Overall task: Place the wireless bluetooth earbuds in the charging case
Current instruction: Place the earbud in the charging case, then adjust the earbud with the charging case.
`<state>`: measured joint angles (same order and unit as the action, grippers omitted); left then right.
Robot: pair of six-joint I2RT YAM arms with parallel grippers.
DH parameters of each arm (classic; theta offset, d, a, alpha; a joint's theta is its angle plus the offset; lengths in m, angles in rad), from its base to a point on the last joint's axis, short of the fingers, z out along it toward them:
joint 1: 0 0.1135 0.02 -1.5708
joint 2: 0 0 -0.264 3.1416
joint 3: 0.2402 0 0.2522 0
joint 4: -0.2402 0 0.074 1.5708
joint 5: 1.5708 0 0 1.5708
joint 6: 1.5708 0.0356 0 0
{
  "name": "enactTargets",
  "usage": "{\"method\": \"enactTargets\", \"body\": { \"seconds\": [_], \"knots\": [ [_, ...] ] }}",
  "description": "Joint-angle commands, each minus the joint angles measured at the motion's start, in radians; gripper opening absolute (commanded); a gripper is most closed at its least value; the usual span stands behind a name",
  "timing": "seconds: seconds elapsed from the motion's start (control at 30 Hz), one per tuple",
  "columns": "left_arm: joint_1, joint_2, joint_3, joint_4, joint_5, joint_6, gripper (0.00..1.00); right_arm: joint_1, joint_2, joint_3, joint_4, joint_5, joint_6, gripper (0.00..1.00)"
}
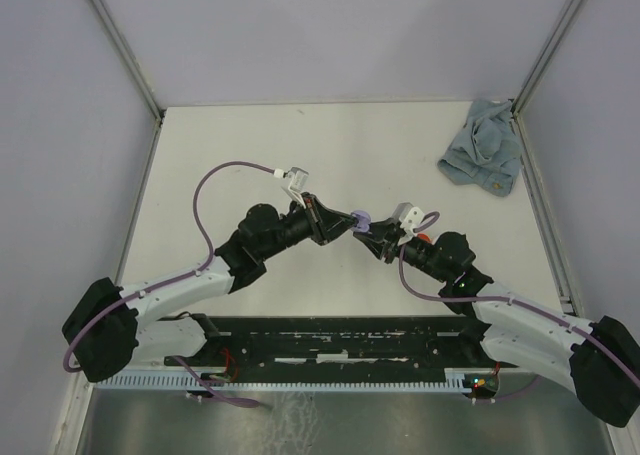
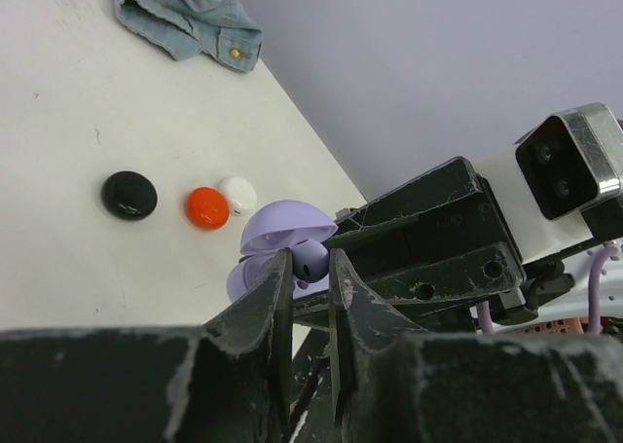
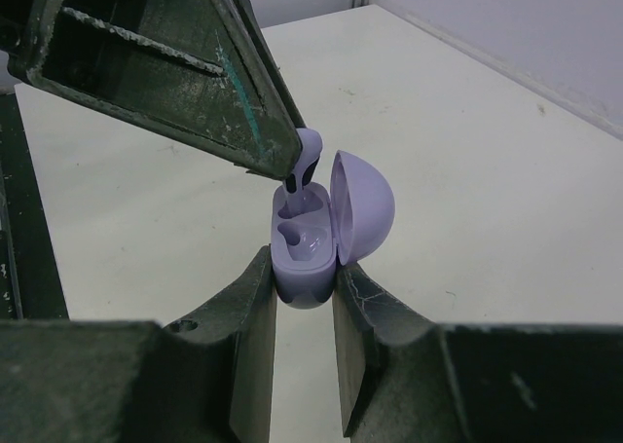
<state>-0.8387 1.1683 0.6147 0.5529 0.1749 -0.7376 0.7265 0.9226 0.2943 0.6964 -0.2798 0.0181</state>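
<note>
Above the table's middle, the two grippers meet tip to tip. My right gripper [image 3: 304,270] is shut on the base of the lilac charging case [image 3: 310,253], whose lid [image 3: 363,205] stands open to the right. My left gripper [image 2: 311,260] is shut on a lilac earbud [image 2: 311,259]. From the right wrist view, that earbud [image 3: 306,163] hangs from the left fingers [image 3: 195,83] with its stem tip at the case's far slot. The near slot [image 3: 302,239] shows bare. In the top view the case [image 1: 362,219] sits between the left gripper [image 1: 351,218] and the right gripper [image 1: 374,237].
A black disc [image 2: 128,194], a red disc [image 2: 207,207] and a white disc [image 2: 238,194] lie on the table beyond the case. A crumpled blue cloth [image 1: 482,155] lies at the far right corner. Walls enclose the table on three sides.
</note>
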Motion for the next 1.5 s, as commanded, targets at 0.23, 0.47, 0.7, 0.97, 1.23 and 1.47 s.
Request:
{"method": "enactTargets", "body": {
  "seconds": [0.23,0.47,0.7,0.97,1.23,1.47],
  "knots": [
    [-0.022,0.012,-0.004,0.057,-0.01,-0.088,0.1,0.002,-0.026,-0.007,0.063,0.0,0.006,0.06],
    [-0.022,0.008,-0.016,0.014,-0.068,-0.087,0.14,0.003,-0.037,-0.009,0.063,0.003,0.007,0.07],
    [-0.021,-0.006,-0.013,-0.037,-0.112,-0.079,0.28,0.003,-0.041,-0.009,0.063,0.005,0.012,0.07],
    [-0.022,-0.021,-0.006,-0.079,-0.149,-0.067,0.41,0.002,-0.05,-0.012,0.063,0.003,0.021,0.07],
    [-0.022,-0.05,0.013,-0.126,-0.158,-0.029,0.47,0.003,-0.05,-0.014,0.052,0.016,0.015,0.07],
    [-0.022,-0.041,0.051,-0.195,-0.159,0.017,0.5,0.002,-0.04,-0.011,0.049,0.019,0.015,0.07]
  ]
}}
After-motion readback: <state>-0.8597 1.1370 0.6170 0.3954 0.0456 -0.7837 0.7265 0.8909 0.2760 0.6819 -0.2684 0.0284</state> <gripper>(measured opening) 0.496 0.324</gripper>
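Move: About 2 cm to the right of the left hand's point and 2 cm lower is the open purple charging case, whose slot the held earbud's stem already enters. Down on the table, some 20 cm below that hand, the orange case sits about 16 cm right and 2 cm back, and the black case 11 cm right and 4 cm ahead. From the right hand, which grips the charging case, the earbud is about 3 cm above and 1 cm left. Sinking about 2.5 cm in all, the left hand eases the earbud down into its slot in the case, after a half-centimetre nudge back and right. Partway down its fingers open, letting go of the earbud, and it drifts about 1.5 cm left and 1 cm forward, tipping and turning slightly counter-clockwise. The right hand keeps its grip and holds the case practically still. ##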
